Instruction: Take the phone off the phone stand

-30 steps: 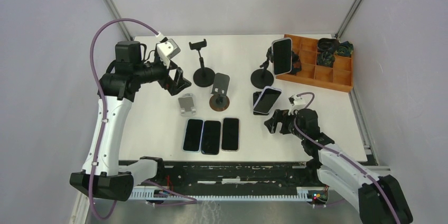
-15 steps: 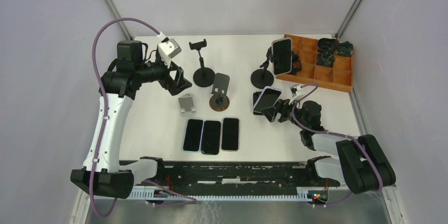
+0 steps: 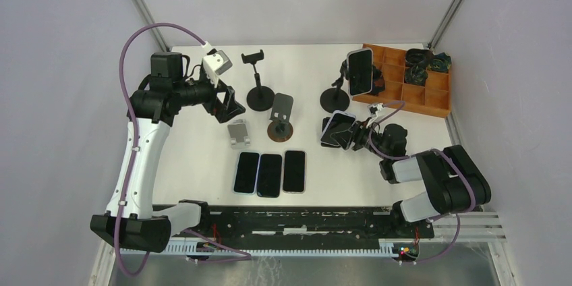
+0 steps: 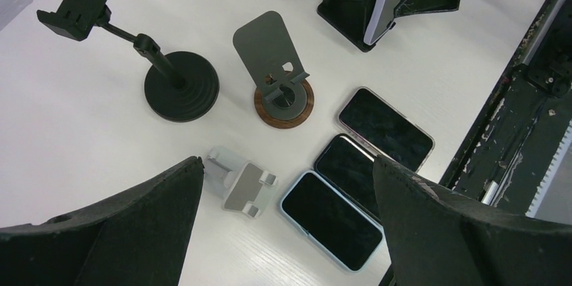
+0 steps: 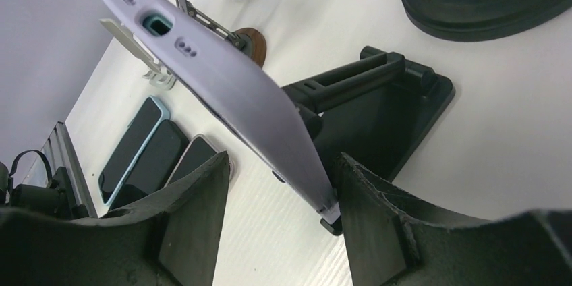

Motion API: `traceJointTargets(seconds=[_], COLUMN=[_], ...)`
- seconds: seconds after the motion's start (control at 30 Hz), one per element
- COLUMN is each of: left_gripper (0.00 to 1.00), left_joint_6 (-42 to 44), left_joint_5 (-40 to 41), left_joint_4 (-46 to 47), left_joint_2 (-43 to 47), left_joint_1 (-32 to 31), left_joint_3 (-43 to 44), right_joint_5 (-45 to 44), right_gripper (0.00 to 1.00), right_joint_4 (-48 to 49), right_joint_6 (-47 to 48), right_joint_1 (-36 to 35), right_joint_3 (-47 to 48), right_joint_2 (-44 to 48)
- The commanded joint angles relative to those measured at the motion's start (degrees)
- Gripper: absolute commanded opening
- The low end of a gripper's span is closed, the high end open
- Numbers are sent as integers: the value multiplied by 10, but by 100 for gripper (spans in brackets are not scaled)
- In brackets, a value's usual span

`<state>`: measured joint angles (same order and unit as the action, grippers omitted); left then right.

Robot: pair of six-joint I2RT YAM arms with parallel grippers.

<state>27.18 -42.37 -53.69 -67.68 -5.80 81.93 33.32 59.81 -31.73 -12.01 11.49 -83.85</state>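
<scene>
A phone in a lavender case leans on a black folding stand at centre right. In the right wrist view the phone slants over the stand. My right gripper is open, and in its wrist view the jaws stand on either side of the phone's lower end, with the right finger close against it. My left gripper is open and empty, held high over the left half of the table. Its wrist view also shows the phone.
A second phone is clamped on a tall black stand at the back. Three phones lie flat near the front. Empty stands: a tall clamp one, a round wooden-based one and a small grey one. An orange compartment tray sits at back right.
My right gripper has moved away from the front edge toward the black stand and now straddles the phone's lower end. The left arm has barely moved.
</scene>
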Motion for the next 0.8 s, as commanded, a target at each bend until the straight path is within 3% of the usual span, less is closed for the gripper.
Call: traceJointTargets(seconds=[0.0, 0.23, 0.33, 0.57, 0.67, 0.77], left_gripper=[100, 100, 100, 100, 100, 100], left_joint_6=[12, 13, 13, 23, 24, 26], left_joint_5=[-18, -19, -19, -21, -30, -41], left_joint_4=[1, -1, -3, -12, -14, -18], left_joint_2=[0, 2, 2, 2, 3, 5], left_joint_1=[2, 1, 2, 2, 2, 2], left_joint_3=[22, 20, 20, 17, 12, 3], right_joint_5=[28, 24, 23, 14, 13, 17], right_gripper=[63, 57, 46, 11, 1, 0], right_joint_4=[62, 94, 102, 99, 90, 88], right_joint_6=[0, -2, -3, -12, -18, -31], right_joint_1=[-7, -20, -36, -68, -78, -92], right_joint_3=[26, 34, 43, 44, 44, 42], right_joint_2=[-24, -72, -82, -48, -28, -5])
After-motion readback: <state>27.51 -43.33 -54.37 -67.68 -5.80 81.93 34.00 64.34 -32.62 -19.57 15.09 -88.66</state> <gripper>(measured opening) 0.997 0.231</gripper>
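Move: The phone on the low black stand has its middle about 3 cm ahead, 2 cm left and 2 cm above the right hand, its lower right corner already between the open fingers. The tall stand's round base is roughly 15 cm ahead and 2 cm left; the emptied wood-based stand lies some 21 cm left and 4 cm ahead; the nearest removed phone lies about 16 cm left, 9 cm back. From the left hand, the stand's phone is about 29 cm right, 4 cm ahead and 21 cm lower. Sink the right gripper about 1 cm and close it onto the phone's lower right corner until the fingers pinch it. While closing, sweep some 4.5 cm left, pushing phone and stand along, then lift about 2 cm as you ease slightly back, turning the hand slightly counter-clockwise. ##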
